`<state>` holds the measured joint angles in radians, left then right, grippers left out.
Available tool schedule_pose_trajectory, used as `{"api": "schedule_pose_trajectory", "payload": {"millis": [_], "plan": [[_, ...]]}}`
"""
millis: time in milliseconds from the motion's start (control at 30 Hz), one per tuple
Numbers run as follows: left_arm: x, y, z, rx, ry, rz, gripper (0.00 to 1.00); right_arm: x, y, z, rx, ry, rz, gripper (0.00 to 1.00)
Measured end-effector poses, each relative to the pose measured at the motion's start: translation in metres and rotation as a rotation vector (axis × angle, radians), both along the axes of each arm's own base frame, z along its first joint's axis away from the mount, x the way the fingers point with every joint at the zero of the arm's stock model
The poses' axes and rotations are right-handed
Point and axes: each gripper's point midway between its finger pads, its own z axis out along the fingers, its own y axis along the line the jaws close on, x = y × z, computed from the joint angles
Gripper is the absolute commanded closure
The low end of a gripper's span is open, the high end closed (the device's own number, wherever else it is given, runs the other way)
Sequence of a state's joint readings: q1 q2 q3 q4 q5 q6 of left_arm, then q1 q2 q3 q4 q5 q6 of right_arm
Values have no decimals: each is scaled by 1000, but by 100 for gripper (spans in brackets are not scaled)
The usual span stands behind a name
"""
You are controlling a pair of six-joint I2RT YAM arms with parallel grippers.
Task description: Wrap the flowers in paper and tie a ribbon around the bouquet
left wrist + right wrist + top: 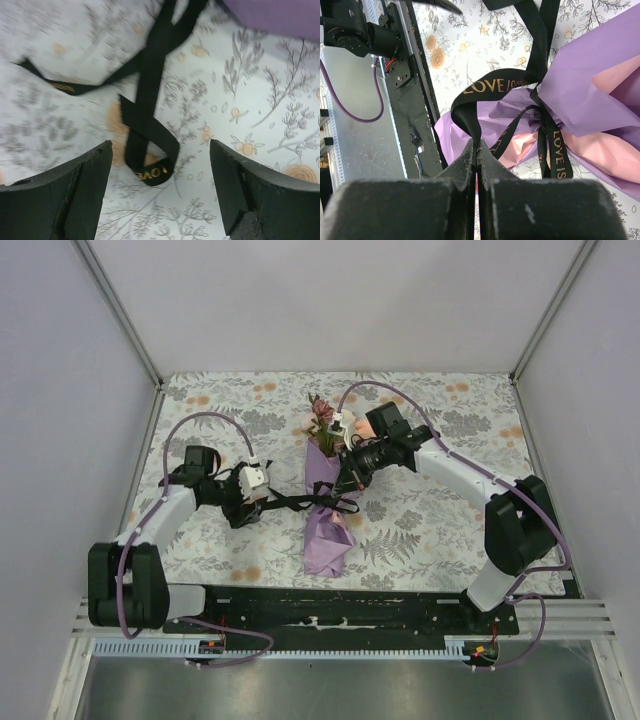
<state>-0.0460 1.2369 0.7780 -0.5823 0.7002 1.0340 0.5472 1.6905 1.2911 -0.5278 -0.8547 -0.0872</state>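
The bouquet (pixel 325 515) lies lengthwise in the middle of the table, lilac-purple paper (pixel 585 95) with a pink inner face. The flowers (pixel 322 420) stick out at its far end. The black ribbon (pixel 500 86) with gold lettering is cinched round the paper's waist. My right gripper (pixel 477 145) is shut on a loop of it just beside the paper, above the bouquet's middle (pixel 345 480). My left gripper (pixel 161 145) stands open left of the bouquet (pixel 264 504). A loose ribbon (pixel 150 100) end lies curled on the cloth between its fingers, untouched.
The floral tablecloth (pixel 430 520) covers the table. A black base rail (pixel 350 608) runs along the near edge, close in front of the bouquet's foot (pixel 412 100). Purple cables (pixel 205 418) arch over both arms. Walls close in the left, right and back.
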Motion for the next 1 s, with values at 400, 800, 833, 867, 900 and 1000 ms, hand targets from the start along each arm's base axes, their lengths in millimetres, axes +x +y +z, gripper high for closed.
{"api": "schedule_pose_trajectory", "payload": {"millis": [400, 800, 833, 867, 900, 1000], "plan": [[-41, 32, -82, 182, 201, -81, 98, 6, 0, 4, -13, -29, -7, 100], [-15, 22, 105, -8, -189, -58, 98, 11, -4, 3, -30, -46, -21, 100], [-23, 13, 118, -36, -212, -90, 98, 12, -4, 4, -28, -50, -24, 100], [-35, 1, 128, -63, -224, -133, 98, 14, -5, 4, -27, -52, -29, 100], [-45, -11, 134, -84, -228, -178, 98, 16, -6, 5, -26, -54, -34, 100], [-87, -57, 146, -168, -197, -358, 98, 22, -9, 6, -22, -59, -53, 100]]}}
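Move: The left hand's target, the loose "LOVE" end of the black ribbon, lies about 8 cm below it, some 3 cm back and 2 cm left. The knot on the bouquet is roughly 17 cm right, 2 cm ahead and 6 cm below; the stray ribbon tail about 5 cm ahead, 2 cm right and 9 cm down. From the right hand, already gripping ribbon, the loose end is some 21 cm left, 2 cm back and 14 cm lower. Left hand sinks 8 cm, pinches the ribbon end, lifts some 23 cm swinging back-right; right keeps its ribbon. ##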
